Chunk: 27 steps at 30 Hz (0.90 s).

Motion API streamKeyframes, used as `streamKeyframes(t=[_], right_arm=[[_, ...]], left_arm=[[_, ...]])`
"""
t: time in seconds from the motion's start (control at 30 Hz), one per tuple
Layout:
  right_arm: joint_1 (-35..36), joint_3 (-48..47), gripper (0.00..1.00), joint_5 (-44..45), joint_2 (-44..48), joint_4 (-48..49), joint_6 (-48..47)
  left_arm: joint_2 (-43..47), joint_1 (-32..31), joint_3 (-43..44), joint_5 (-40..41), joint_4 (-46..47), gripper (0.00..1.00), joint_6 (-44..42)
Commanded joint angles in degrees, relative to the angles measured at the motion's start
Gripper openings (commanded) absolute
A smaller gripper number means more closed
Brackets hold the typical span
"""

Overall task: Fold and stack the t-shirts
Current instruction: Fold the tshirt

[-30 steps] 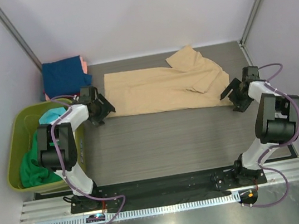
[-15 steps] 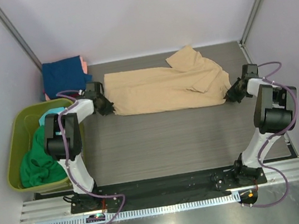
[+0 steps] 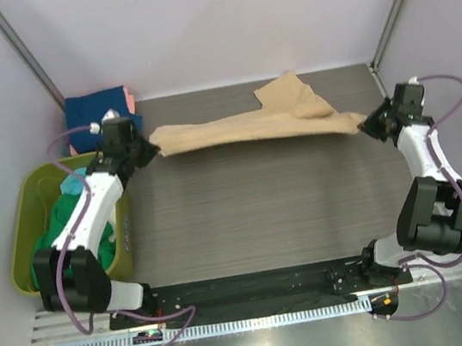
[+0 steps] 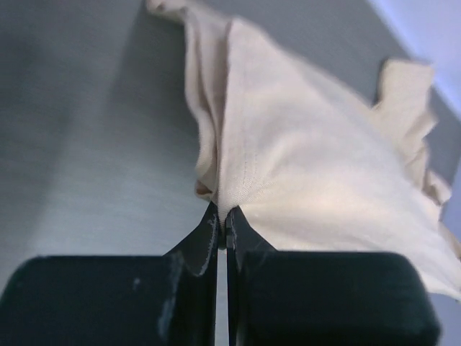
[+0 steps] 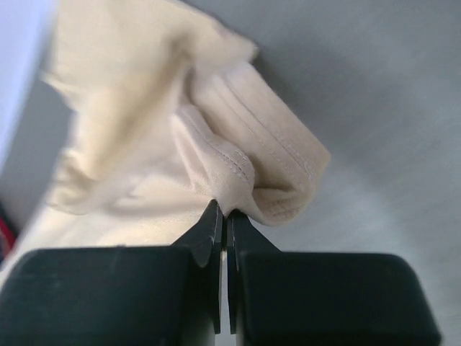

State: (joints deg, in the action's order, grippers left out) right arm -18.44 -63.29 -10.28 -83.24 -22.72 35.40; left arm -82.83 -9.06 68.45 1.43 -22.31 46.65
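A large tan t-shirt [image 3: 250, 126] hangs stretched between my two grippers above the back of the table, its sleeve [image 3: 289, 95] resting toward the back wall. My left gripper [image 3: 147, 146] is shut on the tee's left edge [image 4: 238, 173]. My right gripper [image 3: 366, 124] is shut on its hemmed right corner [image 5: 238, 162]. Folded navy and pink tees [image 3: 99, 116] are stacked at the back left. Green and teal tees [image 3: 54, 243] lie crumpled in the bin.
An olive-green plastic bin [image 3: 26, 256] stands at the left edge beside my left arm. Grey walls with metal posts close in the back and both sides. The dark wood-grain tabletop [image 3: 263, 212] stretches in front of the lifted tee.
Both grippers closed on the tan tee's near corners, then lifted and raised them almost straight up, so the cloth now hangs stretched between them.
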Motion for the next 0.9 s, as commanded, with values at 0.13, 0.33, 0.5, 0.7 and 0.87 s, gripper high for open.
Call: streamKeyframes(t=[0.13,0.33,0.5,0.7,0.87], right_arm=[[-6.34,19.86,0.01,2.99,2.55,-1.10,-1.83],[-11.18,25.49,0.01,1.67,13.35,-3.64,0.72],[-11.45,25.23,0.30,0.53,18.20,-7.68,0.55],[-11.45,22.86,0.84,-2.63,24.88,-9.54,1.34],[-7.33,15.84,0.84,-7.37,24.45,-3.84,0.38]], left_arm=[[7.05,0.36,-26.84,-3.19,2.96,0.00,6.51],[17.42,0.36,-34.43,-1.78,0.70,0.00,10.65],[24.11,0.36,-35.22,-1.78,-3.18,0.13,11.27],[28.95,0.45,-33.21,-2.22,-5.64,0.66,9.08],[26.32,0.36,-23.90,-4.33,-9.51,0.76,3.19]])
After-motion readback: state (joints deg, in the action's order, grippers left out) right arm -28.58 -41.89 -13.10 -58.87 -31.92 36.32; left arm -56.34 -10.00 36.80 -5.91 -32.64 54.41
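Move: Both hands hold the near-edge corners of the tan t-shirt in the air. The bare table they bring them to is about 15 cm back from the left hand and 18 below, and some 14 cm back from the right and 15 below, straight back for both. From the left hand, the green bin's middle lies 27 cm left and 10 back, the blue folded stack 18 ahead and 16 left. The t-shirt's sleeve is 16 cm ahead and 18 left of the right hand. Sweeping swiftly back and down together, both hands, still pinching the near edge, lay it on the bare table roughly 14 cm nearer the base, fingers tipping some 20 degrees further down. They then climb, the left still easing back and the right turning a little clockwise, and open wide to leave the cloth. ##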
